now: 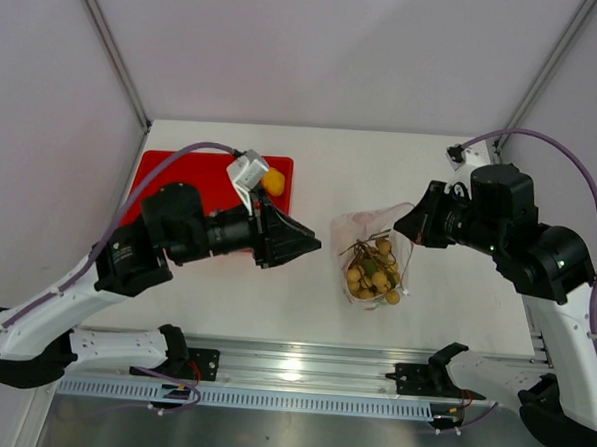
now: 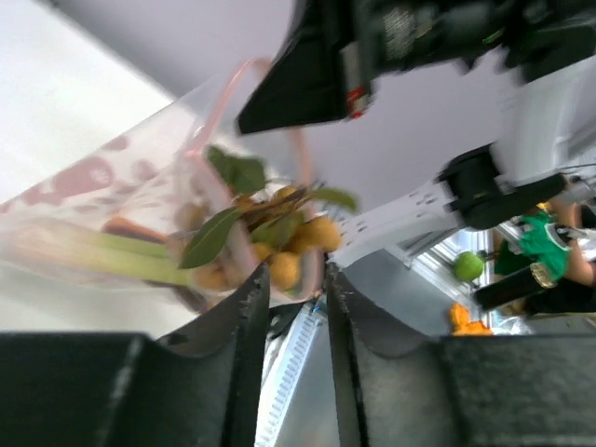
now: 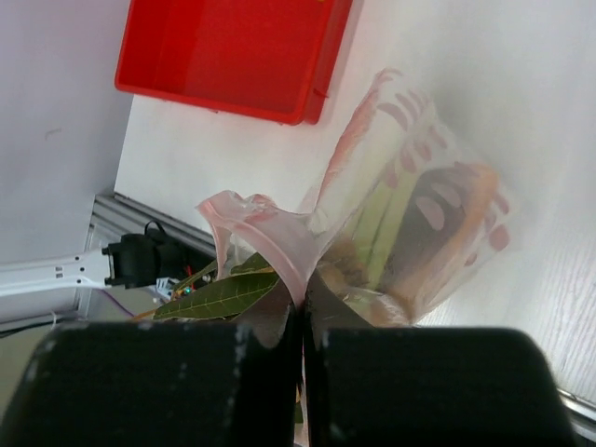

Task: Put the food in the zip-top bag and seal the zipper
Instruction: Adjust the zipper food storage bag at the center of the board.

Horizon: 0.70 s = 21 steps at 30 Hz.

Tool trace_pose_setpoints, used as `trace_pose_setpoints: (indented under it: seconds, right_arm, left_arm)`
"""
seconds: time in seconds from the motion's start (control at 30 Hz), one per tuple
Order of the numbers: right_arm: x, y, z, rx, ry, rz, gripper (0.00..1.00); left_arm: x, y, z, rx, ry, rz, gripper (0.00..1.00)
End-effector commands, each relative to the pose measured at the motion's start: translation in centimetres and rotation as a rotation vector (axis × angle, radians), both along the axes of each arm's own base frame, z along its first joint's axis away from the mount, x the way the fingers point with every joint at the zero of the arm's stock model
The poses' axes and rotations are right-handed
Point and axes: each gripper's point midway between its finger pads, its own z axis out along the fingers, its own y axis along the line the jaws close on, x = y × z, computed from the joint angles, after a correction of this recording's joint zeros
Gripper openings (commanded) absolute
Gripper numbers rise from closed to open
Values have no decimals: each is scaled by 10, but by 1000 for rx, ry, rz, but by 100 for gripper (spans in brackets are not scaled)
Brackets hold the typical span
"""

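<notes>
The zip-top bag (image 1: 369,249) hangs above the table, clear with pink dots, holding the tan berries (image 1: 374,280), their leaves and the green-white stalks (image 3: 386,219). My right gripper (image 1: 403,229) is shut on the bag's pink zipper edge (image 3: 279,237), pinching it between the jaws (image 3: 303,291). My left gripper (image 1: 312,246) hovers just left of the bag, its jaws a little apart with nothing between them (image 2: 293,284). Just ahead of it are the berries (image 2: 284,270) and stalks (image 2: 112,256) in the bag. A small yellow-orange fruit (image 1: 274,180) sits on the red tray.
The red tray (image 1: 181,177) lies at the left behind my left arm, also in the right wrist view (image 3: 233,51). An aluminium rail (image 1: 291,368) runs along the near table edge. White walls close the back and sides.
</notes>
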Motion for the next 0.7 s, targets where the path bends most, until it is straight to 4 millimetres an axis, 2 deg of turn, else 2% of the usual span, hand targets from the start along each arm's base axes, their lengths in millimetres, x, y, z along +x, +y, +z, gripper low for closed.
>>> trace_pose_setpoints:
  seconds: [0.0,0.03,0.07,0.13,0.17,0.2,0.23,0.27,0.3,0.33,0.4,0.43,0.47,0.5,0.53,0.57,0.63,0.67]
  right_arm:
    - [0,17,0,26,21,83,0]
    - [-3,18,3,36,20,97,0]
    - [-6,19,4,39,30,99,0]
    - [-14,21,9,69,19,132,0]
    - [-11,22,7,76,1,133,0]
    - [-8,20,1,72,-10,112,0]
    - [-6,15,-9,61,-18,81,0]
    - [8,16,-51,17,58,57,0]
    - [12,15,-72,-17,119,77,0]
    - [13,15,-99,-72,251,90,0]
    - [21,12,-60,-51,138,66,0]
    - [18,9,-27,-6,36,57,0]
    - [17,7,-4,16,-16,51,0]
    - [10,2,46,66,-127,54,0]
    - [3,-1,52,52,-115,60,0]
    - [7,2,55,48,-106,67,0]
    - [12,9,41,51,-82,86,0]
    - [15,13,22,57,-39,88,0]
  left_arm:
    - [26,-5,-74,196,56,94,42]
    - [26,-4,-76,200,56,97,54]
    - [27,-4,-88,223,67,98,57]
    - [27,-5,-93,226,81,98,62]
    - [26,-6,-115,258,115,99,62]
    - [24,-7,-119,250,127,92,63]
    - [25,-8,-133,260,145,96,63]
    - [24,-6,-137,254,161,108,63]
    - [23,-6,-148,266,179,104,63]
    - [21,-7,-150,257,186,95,64]
    - [16,-5,-147,244,186,79,64]
    - [15,-3,-148,253,191,81,64]
    - [16,-1,-146,248,188,90,64]
    - [14,1,-143,236,184,87,64]
    - [13,2,-141,226,181,84,64]
    - [13,1,-139,218,178,80,64]
    - [12,-2,-139,220,180,68,64]
    - [13,-3,-140,221,181,65,64]
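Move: The zip-top bag hangs from the right fingers, which are still shut on its rim; its middle lies about 12 cm below that hand, 4 cm left and 2 cm back, with the fruit bunch at its mouth some 7 cm below, 4 cm left and 3 cm back. From the empty left hand, the bag's middle is roughly 10 cm right, 4 cm ahead and 18 cm below; the red box is some 27 cm left, 30 cm ahead and 42 cm below. The loaded bag is shaken by its rim: the right hand, keeping its grip, drops about 8 cm, faster towards the end and tipping down, then jerks up past its starting height and ends a little farther forward. Beside the bag, the left hand opens wider and sinks some 18 cm, its right-pointing fingers tilting about 20 degrees, then starts back up without holding anything. ##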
